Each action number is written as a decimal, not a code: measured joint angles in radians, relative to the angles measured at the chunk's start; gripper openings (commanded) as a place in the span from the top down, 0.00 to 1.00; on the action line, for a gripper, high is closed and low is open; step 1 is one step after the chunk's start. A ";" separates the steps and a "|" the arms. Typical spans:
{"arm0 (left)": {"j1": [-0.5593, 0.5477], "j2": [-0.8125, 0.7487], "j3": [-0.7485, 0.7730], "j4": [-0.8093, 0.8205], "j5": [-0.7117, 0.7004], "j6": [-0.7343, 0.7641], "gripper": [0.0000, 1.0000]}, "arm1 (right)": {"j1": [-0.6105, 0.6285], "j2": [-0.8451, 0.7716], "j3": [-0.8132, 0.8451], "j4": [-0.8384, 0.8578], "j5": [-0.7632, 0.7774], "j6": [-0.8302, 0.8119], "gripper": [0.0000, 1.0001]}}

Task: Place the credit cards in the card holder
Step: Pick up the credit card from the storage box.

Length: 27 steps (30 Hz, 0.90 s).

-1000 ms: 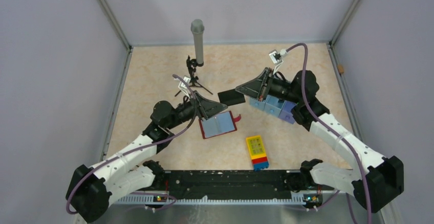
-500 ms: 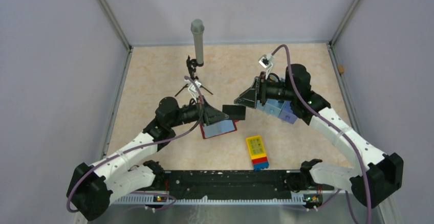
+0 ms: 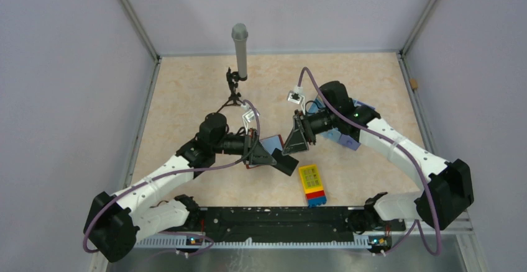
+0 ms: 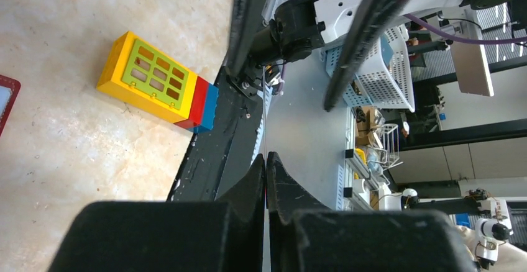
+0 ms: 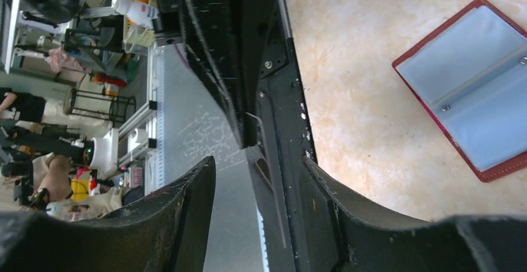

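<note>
A dark credit card (image 3: 285, 163) sticks out of my left gripper (image 3: 272, 158), which is shut on it well above the table, in front of the card holder. In the left wrist view the gripper (image 4: 266, 158) shows its fingers pressed together, with the card only a thin edge between them. The card holder (image 5: 470, 95), a dark-red wallet, lies open with its blue-grey pockets up; from above it (image 3: 271, 143) is half hidden by both grippers. My right gripper (image 3: 296, 148) hovers open and empty right beside the card; its fingers (image 5: 186, 204) stand well apart.
A yellow, red and blue block (image 3: 312, 185) lies near the front rail (image 3: 279, 217), to the right of the card. The light-blue tray (image 3: 345, 139) sits under the right arm. A grey cylinder on a small tripod (image 3: 239, 48) stands at the back.
The dark card passed from my right gripper to my left. The left shut on it and carried it toward the front; the right opened and swung toward the front and down over the wallet.
</note>
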 measured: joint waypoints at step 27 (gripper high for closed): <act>0.045 0.000 0.002 -0.114 -0.251 0.010 0.08 | 0.048 0.026 -0.132 0.115 0.148 0.103 1.00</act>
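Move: Your left gripper already holds the black credit card by one end: the card's middle is about 4 cm to its right, 1 cm back and 1 cm below. From the half-open right gripper it lies about 5 cm back, 1 cm left and 3 cm down. The open card holder is some 10 cm ahead, 6 cm left and 21 cm below the right hand; the toy bricks are about 2 cm back, 12 cm right and 21 cm below. Hold the card still in the left gripper while you ease the right one about 3 cm back and 2 cm down, then shut its fingers on the card. Once it is pinched there, open the left fingers wide and draw that hand some 5 cm forward and 3 cm down, turning counter-clockwise; meanwhile take the right hand with the card forward again and down. ##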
